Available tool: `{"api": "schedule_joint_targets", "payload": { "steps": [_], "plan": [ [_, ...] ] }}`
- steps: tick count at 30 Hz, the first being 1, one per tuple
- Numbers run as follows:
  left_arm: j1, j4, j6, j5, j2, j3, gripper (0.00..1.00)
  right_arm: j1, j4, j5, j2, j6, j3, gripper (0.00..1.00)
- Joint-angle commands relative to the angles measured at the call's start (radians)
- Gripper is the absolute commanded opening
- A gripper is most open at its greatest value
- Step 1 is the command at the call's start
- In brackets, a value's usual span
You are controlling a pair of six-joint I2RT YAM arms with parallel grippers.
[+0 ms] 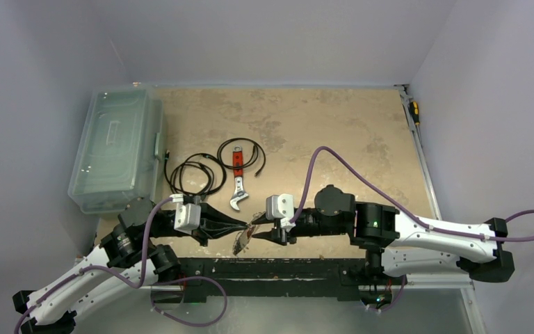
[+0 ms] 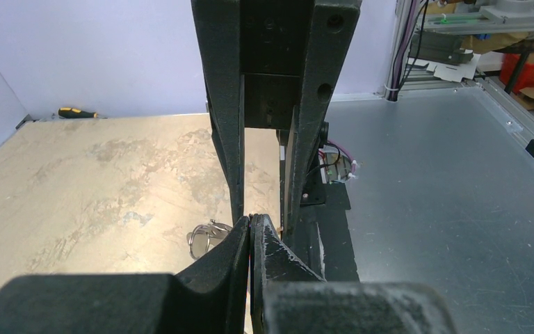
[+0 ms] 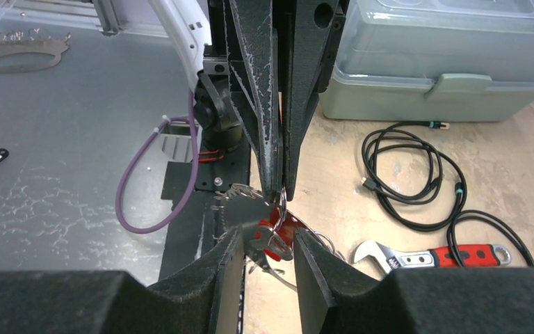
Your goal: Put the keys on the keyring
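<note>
A bunch of small silvery keys (image 3: 245, 203) with a red tag hangs well above the table's near edge, off the thin wire keyring (image 3: 282, 200). My left gripper (image 3: 278, 192) reaches in from the side, shut, pinching the keyring wire at its tips. My right gripper (image 3: 269, 234) is open, with the hanging keys between its fingers and touching neither. In the top view both grippers meet tip to tip, left gripper (image 1: 245, 224) and right gripper (image 1: 256, 235), over the keys (image 1: 242, 243). In the left wrist view the left gripper (image 2: 250, 217) is shut, and the keys (image 2: 205, 236) show just left of it.
A red-handled wrench (image 1: 237, 182) lies behind the grippers. Two black coiled cables (image 1: 196, 174) lie near it. A translucent plastic box (image 1: 118, 146) stands at the far left. A screwdriver (image 1: 414, 111) lies at the far right edge.
</note>
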Motion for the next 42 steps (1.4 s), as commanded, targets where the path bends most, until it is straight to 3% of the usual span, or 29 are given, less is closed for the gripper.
{"api": "schedule_joint_targets", "payload": {
  "steps": [1,11,17,27,35,42],
  "plan": [
    [0.007,0.047,-0.011,0.001,-0.009,0.005,0.00,-0.001,0.057,0.018,0.003,-0.014,0.041,0.36],
    [0.007,0.046,-0.012,-0.001,-0.011,0.007,0.00,-0.001,0.080,-0.004,0.027,-0.014,0.051,0.24],
    [0.007,0.046,-0.013,-0.002,-0.014,0.005,0.00,-0.001,0.085,-0.007,0.039,-0.014,0.053,0.09],
    [0.007,0.036,-0.004,-0.008,-0.021,0.006,0.00,-0.001,0.094,-0.012,0.031,-0.024,0.061,0.00],
    [0.007,0.013,0.020,-0.003,-0.026,0.012,0.00,-0.001,0.058,-0.048,0.018,-0.057,0.080,0.00],
    [0.007,-0.052,0.062,-0.025,-0.039,0.045,0.42,-0.001,-0.120,-0.033,0.041,-0.089,0.162,0.00]
  ]
}}
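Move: The small ring is at the left gripper's shut tips, its middle about 1 cm to the right of and 1 cm below that hand. From the part-open right gripper, the ring lies roughly 2 cm to the left, level in depth and height. From the right hand, the red tag hangs about 2 cm left and 2 cm down, and the oval plate's middle 2 cm back, 2 cm left and 5 cm down. The wrench lies some 22 cm ahead, 5 cm left and 28 cm below. Ease the right gripper about 1 cm to the left onto the small ring while closing its fingers fully, pinching the ring beside the left tips. Keep the left gripper shut and almost still until that grip is made, then open it about a third to let go. As it opens, lift the right hand about 1 cm and draw it slightly back to the right. ##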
